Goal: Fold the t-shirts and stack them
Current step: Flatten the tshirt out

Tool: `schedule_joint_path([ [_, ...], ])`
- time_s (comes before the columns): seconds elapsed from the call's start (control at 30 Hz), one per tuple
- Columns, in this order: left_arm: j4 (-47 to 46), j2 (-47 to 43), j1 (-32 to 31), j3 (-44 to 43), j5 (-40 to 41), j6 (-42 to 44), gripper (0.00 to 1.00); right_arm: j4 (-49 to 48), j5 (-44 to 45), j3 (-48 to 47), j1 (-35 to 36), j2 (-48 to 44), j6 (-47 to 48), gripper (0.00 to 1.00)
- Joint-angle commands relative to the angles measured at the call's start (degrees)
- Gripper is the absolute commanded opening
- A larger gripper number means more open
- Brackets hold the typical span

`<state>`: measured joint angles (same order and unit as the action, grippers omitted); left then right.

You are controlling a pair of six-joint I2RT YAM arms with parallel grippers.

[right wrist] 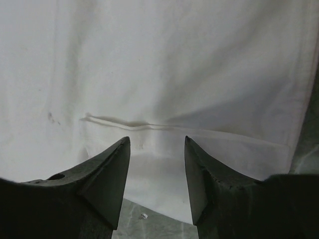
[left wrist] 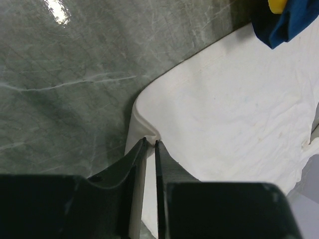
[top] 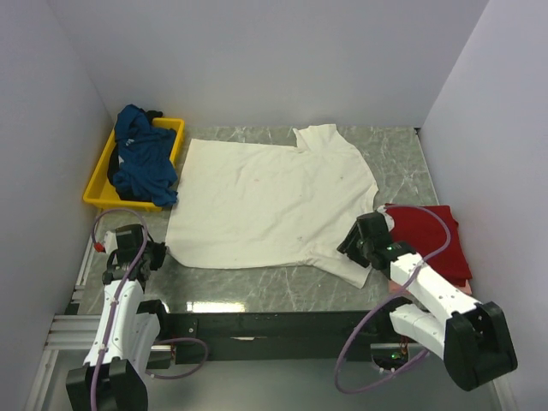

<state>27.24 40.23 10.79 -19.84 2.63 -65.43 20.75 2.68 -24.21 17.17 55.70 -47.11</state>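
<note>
A cream-white t-shirt (top: 265, 201) lies spread flat on the marble table, its sleeves to the right. My left gripper (top: 161, 254) is at the shirt's near left corner. In the left wrist view its jaws (left wrist: 151, 140) stand almost together, pinching a raised pucker of the white cloth (left wrist: 234, 114). My right gripper (top: 351, 246) is open over the near sleeve. In the right wrist view the tips (right wrist: 157, 139) are just short of a raised crease in the white cloth (right wrist: 159, 64). A dark teal-blue t-shirt (top: 141, 158) (left wrist: 286, 22) is heaped in the tray. A folded red t-shirt (top: 432, 235) lies at the right.
The yellow tray (top: 98, 184) stands at the back left, touching the white shirt's left edge. White walls close in on the left, back and right. A strip of bare marble (top: 257, 287) runs along the near edge of the table. A pale pink edge (top: 396, 288) shows beside my right arm.
</note>
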Motion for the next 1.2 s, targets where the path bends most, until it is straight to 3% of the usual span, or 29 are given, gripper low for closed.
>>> schedule_joint_path([
  [0.0,-1.8,-0.1,-0.2,0.2,-1.0,0.5,0.17,-1.1,5.9,-3.8,4.3,2.6,-0.5,0.55],
  [0.23,-2.1,0.1,-0.1,0.4,-1.5,0.6,0.17,3.3,8.0,-5.9,13.9,5.5,-1.2,0.52],
  [0.67,-2.9,0.6,-0.2,0.8,-2.1,0.9,0.16,11.1,-0.1,0.7,24.4,-7.4,-4.9,0.48],
  [0.8,-3.3,0.5,-0.1,1.4,-3.1,0.6,0.15,14.0,5.0,-2.8,24.7,-10.5,-6.2,0.50],
  [0.97,-3.1,0.1,-0.1,1.5,-2.9,0.7,0.15,16.7,14.5,-12.4,22.0,-7.8,-5.0,0.52],
  [1.17,-3.3,0.4,-0.1,1.2,-3.2,1.2,0.15,9.8,9.8,-15.1,11.8,2.3,3.1,0.50],
])
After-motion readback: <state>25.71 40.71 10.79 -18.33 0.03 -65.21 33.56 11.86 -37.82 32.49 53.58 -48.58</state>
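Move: The right hand is low over the white t-shirt, with the near sleeve's middle some 4 cm back, 1 cm to the right and about 2 cm below. The bend where sleeve meets near edge is roughly 8 cm left and 3 cm back, and the red stack about 20 cm right, level with the hand. From the left hand, still pinching the near left corner, that sleeve lies about 41 cm right and 3 cm back. Right hand sweeps low, about 10 cm back and left past the near sleeve, then rises and returns forward. ##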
